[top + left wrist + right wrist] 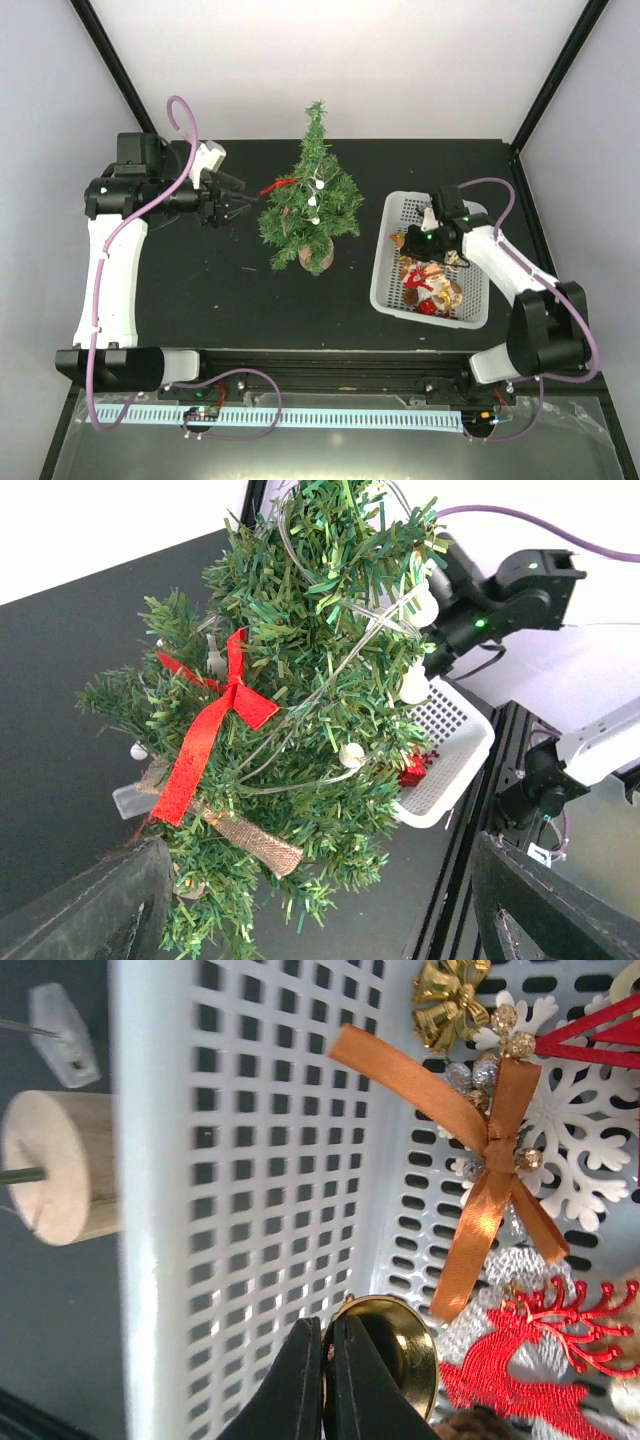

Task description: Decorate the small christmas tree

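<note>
The small christmas tree (pixel 310 205) stands mid-table on a round wooden base (pixel 316 255), and fills the left wrist view (pixel 300 680). It carries a red ribbon bow (pixel 215 715), a burlap strip (pixel 250 840) and a string of white bulbs. My left gripper (pixel 235 203) hovers just left of the tree, open and empty (pixel 320 920). My right gripper (pixel 405 240) reaches into the white basket (pixel 385 290). There its tips (pixel 328 1360) are shut on the rim of a gold bell (pixel 400 1355), close to the basket's inner wall (pixel 250 1160).
In the basket lie an orange ribbon bow (pixel 490 1170), a white snowflake (pixel 575 1150), a red glitter reindeer (pixel 530 1360) and a small pair of gold bells (pixel 450 1000). The tree's wooden base (pixel 60 1165) stands just outside the basket wall.
</note>
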### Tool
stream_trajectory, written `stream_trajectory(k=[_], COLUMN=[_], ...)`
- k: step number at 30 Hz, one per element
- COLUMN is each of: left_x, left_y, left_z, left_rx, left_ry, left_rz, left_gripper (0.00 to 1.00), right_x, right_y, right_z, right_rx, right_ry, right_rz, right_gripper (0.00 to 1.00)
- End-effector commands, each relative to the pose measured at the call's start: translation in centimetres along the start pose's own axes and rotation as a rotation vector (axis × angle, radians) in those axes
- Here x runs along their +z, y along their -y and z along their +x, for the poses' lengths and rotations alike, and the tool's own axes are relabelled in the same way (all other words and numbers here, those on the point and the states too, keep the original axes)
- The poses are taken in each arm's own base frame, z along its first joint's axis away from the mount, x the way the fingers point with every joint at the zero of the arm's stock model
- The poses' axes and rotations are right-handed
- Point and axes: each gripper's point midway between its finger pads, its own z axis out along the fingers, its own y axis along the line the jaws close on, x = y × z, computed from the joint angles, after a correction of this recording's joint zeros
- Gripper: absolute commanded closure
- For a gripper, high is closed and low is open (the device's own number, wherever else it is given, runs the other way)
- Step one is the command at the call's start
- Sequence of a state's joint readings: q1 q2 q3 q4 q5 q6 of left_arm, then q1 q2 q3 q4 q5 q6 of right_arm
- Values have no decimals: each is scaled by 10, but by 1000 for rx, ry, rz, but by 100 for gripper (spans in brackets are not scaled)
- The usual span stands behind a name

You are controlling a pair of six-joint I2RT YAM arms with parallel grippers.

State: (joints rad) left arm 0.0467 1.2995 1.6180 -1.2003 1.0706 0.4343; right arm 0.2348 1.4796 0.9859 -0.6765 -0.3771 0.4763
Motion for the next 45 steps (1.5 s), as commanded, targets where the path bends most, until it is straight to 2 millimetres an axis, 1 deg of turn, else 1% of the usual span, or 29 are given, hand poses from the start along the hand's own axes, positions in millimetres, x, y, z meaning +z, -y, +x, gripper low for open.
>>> stream_trajectory(k=[1,5,7,9,13,14,15,18,19,21,22,23,26,29,35,43,45], left_x=[-3,-1,0,1,2,2,2,3,-1,-1,-1,-1,-1,0,1,5,5], left_y=[6,5,5,6,7,8,8,9,17,18,18,19,19,20,21,26,27], left_z=[-2,2,4,7,12,13,14,17,16,16,16,16,16,19,25,31,33], left_rx=[11,1,-9,-12,-8,-6,-10,-13,7,7,6,4,1,-3,-16,-24,-26], left_ry=[18,13,12,8,-5,-8,-11,-17,-6,-3,0,1,5,6,5,3,4], left_rz=[19,25,37,50,54,56,56,64,61,65,67,69,75,79,88,116,123], left_gripper=[18,18,18,18,17,17,17,17,17,17,17,17,17,17,17,16,16], right_x=[-37,-69,-83,-93,-106,-113,-118,-133,-138,-145,-153,-156,-176,-191,-209,-233,-235], right_y=[-21,-48,-64,-80,-110,-123,-131,-151,-157,-169,-177,-180,-193,-199,-208,-235,-240], right_z=[-2,-6,-6,-4,2,6,10,18,22,33,37,42,53,58,65,87,91], right_rx=[-33,-62,-85,-100,-90,-89,-86,-111,-130,-165,-206,-216,-265,-264,-301,-402,-422], right_ry=[66,138,153,156,138,118,102,70,57,13,18,7,6,-9,-17,-97,-114], right_rz=[-58,-157,-233,-313,-508,-599,-665,-823,-871,-954,-999,-1023,-1117,-1184,-1234,-1261,-1254], right_gripper=[99,99,99,99,99,99,99,99,99,99,99,99,99,99,99,99,99])
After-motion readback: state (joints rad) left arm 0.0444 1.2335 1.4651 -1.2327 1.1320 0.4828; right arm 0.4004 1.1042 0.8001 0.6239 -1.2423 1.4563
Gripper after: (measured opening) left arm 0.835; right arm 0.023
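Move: To the right hand's left, about 18 cm off and some 3 cm farther out, stands the tree, its middle roughly 14 cm higher; the gold bell is already pinched. The wooden pot sits 18 cm left, 2 cm ahead and 7 cm lower. The basket's middle is 5 cm right and 2 cm back, the red reindeer 3 cm right and 2 cm back, both below. From the left hand the tree is about 11 cm right, 5 cm ahead and 13 cm lower. Lifting the gold bell out of the basket, the right hand climbs almost straight at first, then swings left to close the sideways gap to the tree while drawing back, about 28 cm up and 12 cm each left and back. The wrist rolls until the downward fingers point level to the left, still pinching the bell; the open, empty left hand eases 2.5 cm back and down. ##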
